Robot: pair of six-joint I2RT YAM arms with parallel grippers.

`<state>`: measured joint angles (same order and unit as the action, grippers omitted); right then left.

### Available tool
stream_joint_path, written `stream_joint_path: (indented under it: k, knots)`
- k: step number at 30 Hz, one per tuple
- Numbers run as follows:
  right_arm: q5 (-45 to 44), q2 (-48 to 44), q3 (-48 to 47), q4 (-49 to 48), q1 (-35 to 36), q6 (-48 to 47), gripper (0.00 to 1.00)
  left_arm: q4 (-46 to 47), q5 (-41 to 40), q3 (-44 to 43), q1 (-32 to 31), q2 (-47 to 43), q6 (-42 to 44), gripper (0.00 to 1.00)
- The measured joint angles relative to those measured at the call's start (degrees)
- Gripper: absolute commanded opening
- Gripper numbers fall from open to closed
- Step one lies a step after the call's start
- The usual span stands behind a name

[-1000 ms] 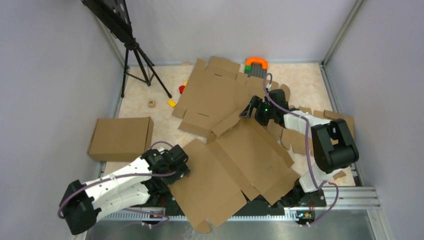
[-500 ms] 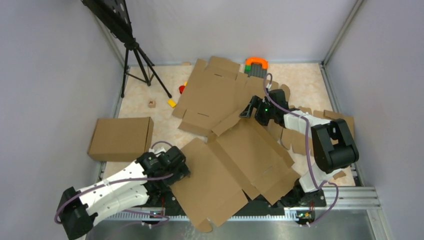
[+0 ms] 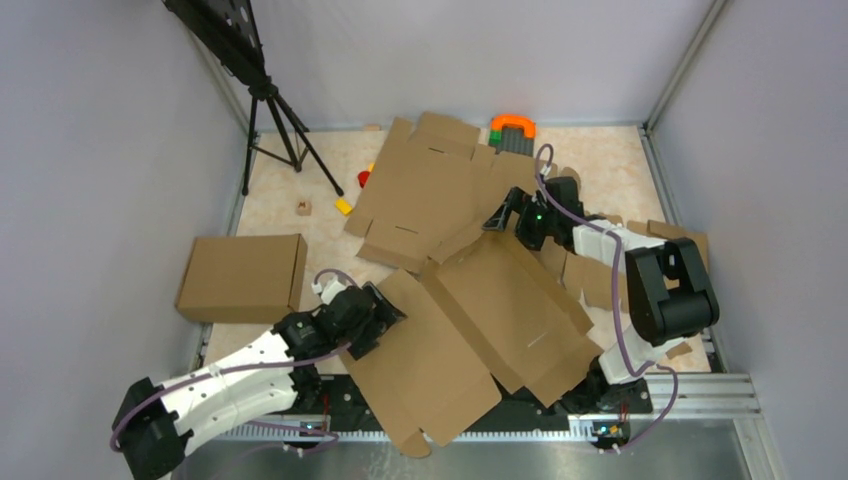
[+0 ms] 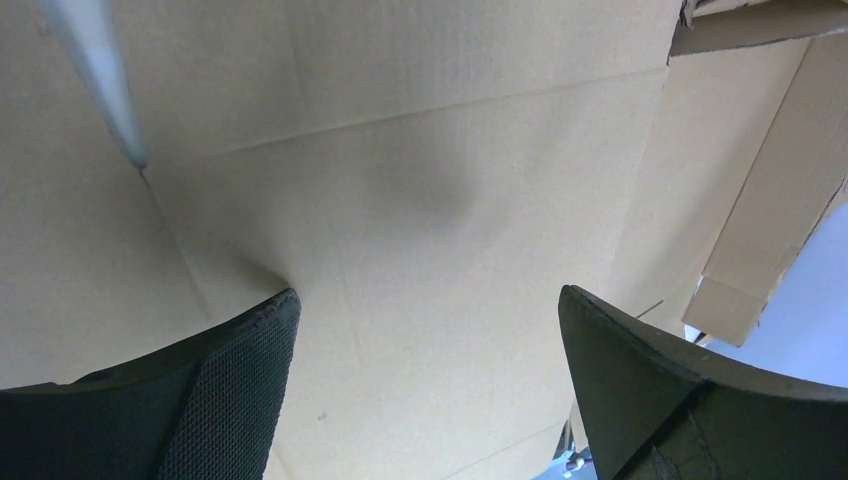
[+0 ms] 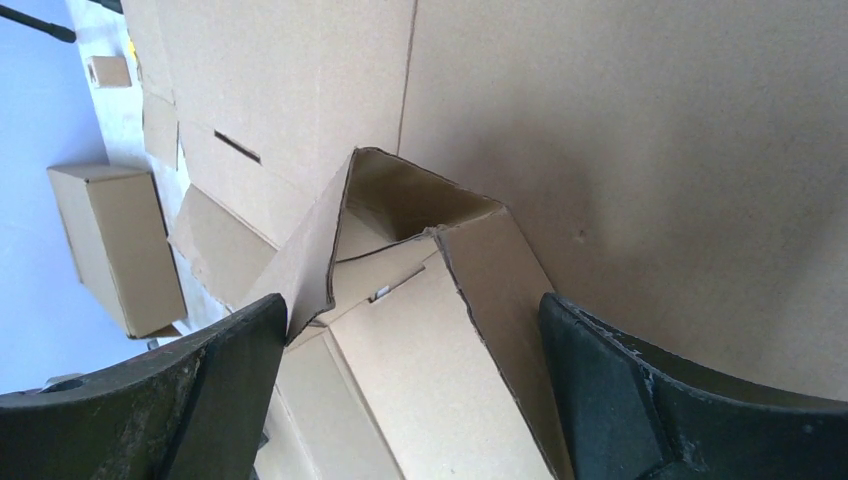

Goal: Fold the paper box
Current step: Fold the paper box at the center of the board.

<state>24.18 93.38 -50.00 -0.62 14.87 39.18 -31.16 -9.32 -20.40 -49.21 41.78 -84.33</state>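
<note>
The paper box [image 3: 470, 320] is a big brown die-cut sheet lying mostly flat in the near middle, its far flaps partly raised. My left gripper [image 3: 385, 318] stands open at the sheet's left edge. In the left wrist view its jaws [image 4: 425, 300] are spread wide with plain cardboard [image 4: 420, 150] filling the space beyond them. My right gripper [image 3: 502, 216] is open at the sheet's far corner. In the right wrist view the right gripper [image 5: 410, 305] straddles a raised, folded flap [image 5: 400, 200] without closing on it.
A second brown die-cut sheet [image 3: 430, 185] lies behind the box and overlaps it. A closed cardboard box [image 3: 240, 275] sits at the left. A tripod [image 3: 275, 120] stands back left. An orange and green toy [image 3: 512, 128], small blocks [image 3: 345, 205] and cardboard scraps [image 3: 600, 275] lie around.
My left gripper has moved forward and right against the sheet's left edge, and the sheet has shifted. My right gripper has opened wider and drawn slightly back.
</note>
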Motion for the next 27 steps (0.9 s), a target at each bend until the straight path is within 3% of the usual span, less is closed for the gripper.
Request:
stream_joint_path:
  k: [11, 20, 27]
  knots:
    - [-0.3, 0.0, 0.0, 0.2, -0.2, -0.5, 0.97, -0.4, -0.8, -1.7, 0.0, 3.2, 0.9, 0.99]
    - [-0.8, -1.4, -0.1, 0.6, -0.3, -2.0, 0.98, -19.5, -2.1, -14.8, 0.0, 5.0, 0.8, 0.99]
    - [0.0, -1.4, -0.1, 0.0, -0.3, -2.1, 0.98, -31.5, -2.1, -12.2, 0.0, 4.7, -3.1, 0.99]
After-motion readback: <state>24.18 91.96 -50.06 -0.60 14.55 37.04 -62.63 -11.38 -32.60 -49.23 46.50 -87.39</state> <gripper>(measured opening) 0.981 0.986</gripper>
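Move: Over the folded-out side panel of the paper box, the left hand has the panel's left edge about 9 cm to its left and 7 cm back, some 4 cm lower. The box's left wall runs roughly 17 cm to the hand's right, level with it, and the closed carton stands about 33 cm to its left and 10 cm ahead. From the right hand, that left edge is some 37 cm left and 31 cm back, about 7 cm below. Pausing briefly low over the cardboard, the left hand first lifts about 3 cm, then swings left and back towards the panel's left edge, roughly 7 cm across, sinking again as it goes. Its wrist tilts some 25 degrees until the wide-open fingers point almost straight down. The right hand stays astride the box's far corner, fingers still open, easing up barely 1 cm. ##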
